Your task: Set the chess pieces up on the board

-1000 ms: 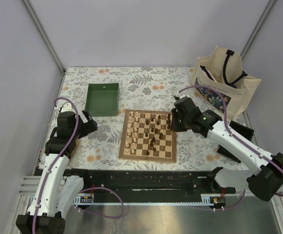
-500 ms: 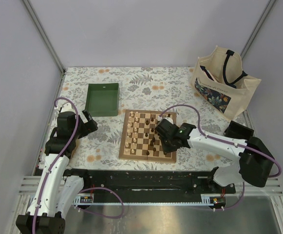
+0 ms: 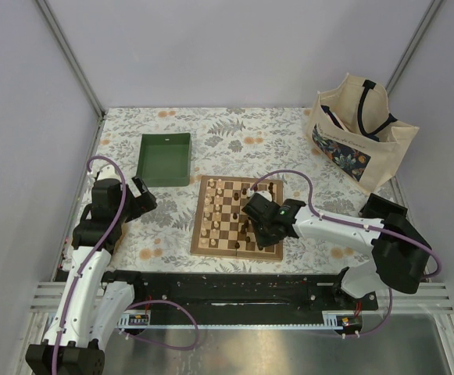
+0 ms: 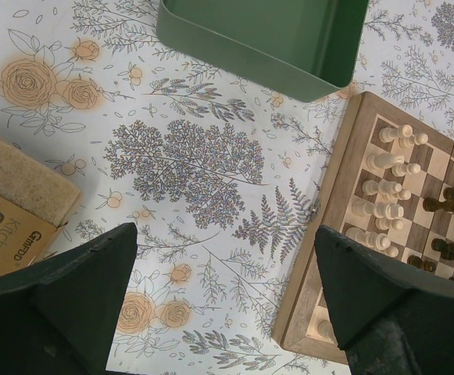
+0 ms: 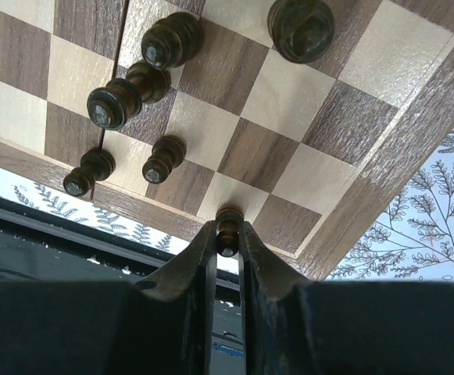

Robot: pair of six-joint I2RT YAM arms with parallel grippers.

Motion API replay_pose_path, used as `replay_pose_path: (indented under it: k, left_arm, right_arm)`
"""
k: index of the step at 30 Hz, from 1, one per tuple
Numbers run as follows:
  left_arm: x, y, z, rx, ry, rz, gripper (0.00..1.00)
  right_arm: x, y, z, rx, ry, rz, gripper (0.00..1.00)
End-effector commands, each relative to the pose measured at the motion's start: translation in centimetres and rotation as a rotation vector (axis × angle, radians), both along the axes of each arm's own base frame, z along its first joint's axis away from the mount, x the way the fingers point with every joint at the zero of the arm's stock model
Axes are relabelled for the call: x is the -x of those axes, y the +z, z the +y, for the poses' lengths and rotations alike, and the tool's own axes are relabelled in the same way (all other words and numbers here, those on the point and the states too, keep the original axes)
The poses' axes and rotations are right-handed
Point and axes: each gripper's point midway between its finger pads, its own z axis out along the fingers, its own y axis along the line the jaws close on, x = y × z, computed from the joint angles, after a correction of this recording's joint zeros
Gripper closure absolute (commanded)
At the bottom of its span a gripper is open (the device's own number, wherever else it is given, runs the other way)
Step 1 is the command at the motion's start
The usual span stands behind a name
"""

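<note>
The board (image 3: 237, 236) lies mid-table with cream chess pieces (image 3: 217, 209) along its left side and dark ones (image 3: 248, 205) scattered over the middle and right. My right gripper (image 3: 262, 228) hangs low over the board's near right part. In the right wrist view the right gripper (image 5: 227, 239) is shut on a dark pawn (image 5: 227, 221), whose base is at a light square in the board's (image 5: 285, 94) edge row. Several dark pieces (image 5: 123, 94) stand beyond it. My left gripper (image 4: 227, 312) is open over the tablecloth, left of the board (image 4: 337, 226).
A green tray (image 3: 165, 158) sits at the board's far left. A cloth tote bag (image 3: 359, 129) stands at the back right. A cardboard-wrapped sponge pack (image 4: 12, 223) lies by the left gripper. The black rail (image 3: 227, 287) runs along the near edge.
My right arm has swung from the board's far right corner down to its near right part, gripper still shut. The left arm has not moved.
</note>
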Motion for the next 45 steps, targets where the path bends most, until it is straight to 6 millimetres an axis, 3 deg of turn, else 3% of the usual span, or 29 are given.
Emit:
replay_pose_path:
  k: [1, 9, 12, 17, 22, 30, 43, 45]
  left_arm:
    - [-1.1, 1.7, 0.0, 0.001, -0.006, -0.069, 0.01]
    - [-1.1, 1.7, 0.0, -0.001, -0.007, -0.069, 0.01]
    - [-1.0, 1.7, -0.1, 0.001, -0.007, -0.067, 0.01]
    - [-1.0, 1.8, 0.0, 0.001, -0.006, -0.075, 0.01]
    - [-1.0, 1.8, -0.1, 0.002, -0.007, -0.073, 0.01]
    - [-0.9, 2.1, -0.1, 0.006, -0.007, -0.086, 0.01]
    - [-0.9, 2.0, -0.2, 0.012, -0.010, -0.085, 0.01]
    - [-0.9, 2.0, -0.2, 0.011, -0.009, -0.082, 0.01]
  right_arm:
    - [-0.6, 0.6, 1.7, -0.041, 0.004, -0.018, 0.85]
    - [-0.5, 0.4, 1.2, -0.029, 0.007, -0.023, 0.73]
    - [-0.6, 1.0, 1.3, -0.034, 0.010, -0.034, 0.62]
    - [-1.0, 1.8, 1.4, -0.046, 0.016, -0.058, 0.54]
    - [-1.9, 4.1, 1.2, -0.062, -0.003, -0.123, 0.53]
    - [-5.2, 6.4, -1.4, -0.043, -0.108, -0.255, 0.51]
    - [-8.6, 7.8, 1.3, -0.177, -0.105, -0.200, 0.54]
    - [-8.9, 7.3, 1.5, -0.163, -0.101, -0.191, 0.53]
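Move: The right hand still holds a dark pawn at the edge square, the light square on the board's near edge, with the board surface about 3 cm below the hand. The tall dark piece stands roughly 8 cm straight ahead of the hand. The near pawn is about 3 cm left and 2 cm ahead, and the dark pair some 4 cm left and 5 cm ahead. From the left hand, the edge square lies around 28 cm right, 9 cm back and 14 cm below. After settling a few millimetres, the right hand holds in place while its fingers open to about half and let go of the pawn. The hand then rises about 6 cm and swings forward some 7 cm, bowing a little right and back left, with the fingers tipping about 10 degrees outward, towards the tall dark piece; the fingers stay half open. ##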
